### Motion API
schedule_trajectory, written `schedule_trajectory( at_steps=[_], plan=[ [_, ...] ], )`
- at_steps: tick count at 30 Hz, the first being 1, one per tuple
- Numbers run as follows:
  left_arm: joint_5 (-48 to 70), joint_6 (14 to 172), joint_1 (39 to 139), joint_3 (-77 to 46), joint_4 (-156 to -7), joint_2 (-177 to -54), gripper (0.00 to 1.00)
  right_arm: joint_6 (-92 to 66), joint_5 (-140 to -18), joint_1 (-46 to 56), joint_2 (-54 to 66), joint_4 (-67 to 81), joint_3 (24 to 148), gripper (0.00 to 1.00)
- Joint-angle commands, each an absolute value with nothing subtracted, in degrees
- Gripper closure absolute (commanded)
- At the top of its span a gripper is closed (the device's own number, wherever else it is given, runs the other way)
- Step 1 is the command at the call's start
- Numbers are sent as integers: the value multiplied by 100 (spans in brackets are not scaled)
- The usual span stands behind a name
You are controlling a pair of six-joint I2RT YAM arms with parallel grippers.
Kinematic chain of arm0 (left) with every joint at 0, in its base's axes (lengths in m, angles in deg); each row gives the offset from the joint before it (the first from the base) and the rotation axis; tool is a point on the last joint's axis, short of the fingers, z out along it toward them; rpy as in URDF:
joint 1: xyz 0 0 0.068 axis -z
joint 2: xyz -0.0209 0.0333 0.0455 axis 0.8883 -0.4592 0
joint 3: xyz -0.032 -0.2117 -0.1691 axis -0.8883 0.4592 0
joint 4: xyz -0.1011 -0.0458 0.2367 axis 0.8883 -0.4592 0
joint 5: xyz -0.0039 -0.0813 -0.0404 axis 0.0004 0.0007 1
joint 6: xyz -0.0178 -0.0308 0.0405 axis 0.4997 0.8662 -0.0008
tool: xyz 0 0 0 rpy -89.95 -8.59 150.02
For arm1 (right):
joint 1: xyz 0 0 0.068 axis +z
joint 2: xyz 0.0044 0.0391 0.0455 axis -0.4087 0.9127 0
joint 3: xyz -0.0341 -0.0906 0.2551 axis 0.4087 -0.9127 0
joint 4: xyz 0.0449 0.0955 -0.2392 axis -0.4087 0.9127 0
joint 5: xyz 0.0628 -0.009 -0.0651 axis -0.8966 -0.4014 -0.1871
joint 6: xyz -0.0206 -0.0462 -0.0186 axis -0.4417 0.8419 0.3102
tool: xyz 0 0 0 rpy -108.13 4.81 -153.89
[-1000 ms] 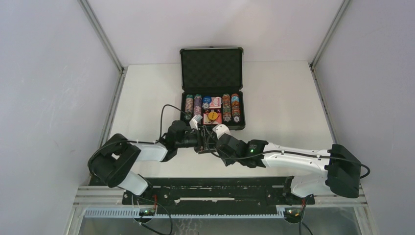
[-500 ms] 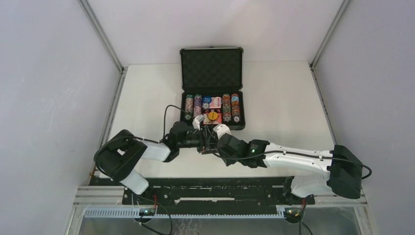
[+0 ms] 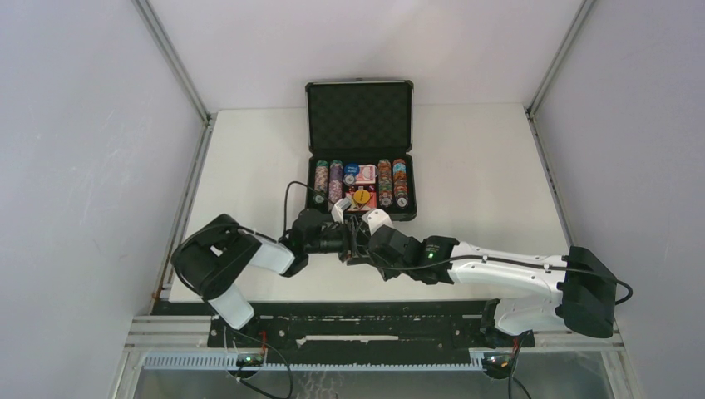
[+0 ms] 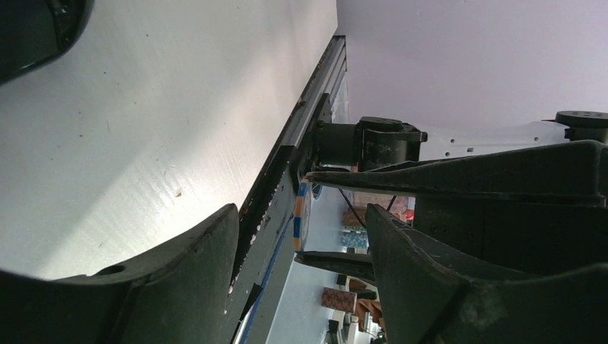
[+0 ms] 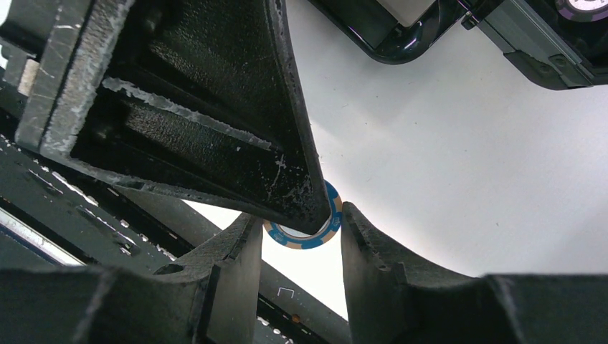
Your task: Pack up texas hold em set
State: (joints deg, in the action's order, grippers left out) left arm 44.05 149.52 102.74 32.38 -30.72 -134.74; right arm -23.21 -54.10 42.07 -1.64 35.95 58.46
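The open black case point(image 3: 413, 195) lies at the table's middle back, lid point(image 3: 360, 116) up, with rows of poker chips point(image 3: 385, 181) and red card boxes point(image 3: 367, 174) inside. Just in front of it my two grippers meet tip to tip. My right gripper point(image 5: 297, 229) is shut on a blue and tan poker chip point(image 5: 310, 239), pinching it by its rim. My left gripper point(image 4: 301, 236) is open, its fingers point(image 4: 401, 244) on either side of that chip point(image 4: 300, 215), seen edge-on there. One left finger covers part of the chip's face in the right wrist view.
A corner of the case point(image 5: 545, 50) shows at the top right of the right wrist view. The table's near edge with its black rail point(image 3: 366, 312) runs just in front of the grippers. White walls and metal posts point(image 3: 170, 58) enclose the table.
My left arm has swung right, bringing its gripper closer onto the right gripper's tips, and its jaws have narrowed a little. The right arm has hardly moved.
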Motion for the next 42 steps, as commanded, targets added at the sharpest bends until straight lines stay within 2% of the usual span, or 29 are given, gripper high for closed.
schedule_trajectory(
  at_steps=[1,17,36,42],
  plan=[
    [4562,15088,10348,3221,-2575,-13527,31,-2260,-5305,4219,-341,3500,6076,59],
    [4579,15268,10561,3167,-2342,-13790,36,-2262,-5270,4206,-394,3525,6094,59],
    [4659,15321,10656,3090,-2259,-13905,54,-2249,-5274,4206,-421,3533,6094,59],
    [4647,15416,10692,3052,-2188,-13969,54,-2257,-5303,4206,-438,3520,6094,59]
  ],
)
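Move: The poker chip is already pinched by its rim in the right hand, midway between that hand's pads. From the left hand, which points to the robot's right, the chip is about 2 cm to the right, 1 cm back and level. The case handle lies some 11 cm ahead of the left hand, 4 cm to its left and 8 cm below; the middle of the open case is roughly 15 cm farther out than the handle and in line with it. The left hand eases about 1.5 cm back and nearly as far to the right, towards the poker chip edge-on in the right fingers, its wrist turning only a few degrees, while its own fingers narrow from roughly 70 to 45 percent open with one on either side of the chip's flat faces, not yet pinching them. The right hand keeps its grip on the chip's rim and all but stays in place, giving the left hand a nearly still target. ##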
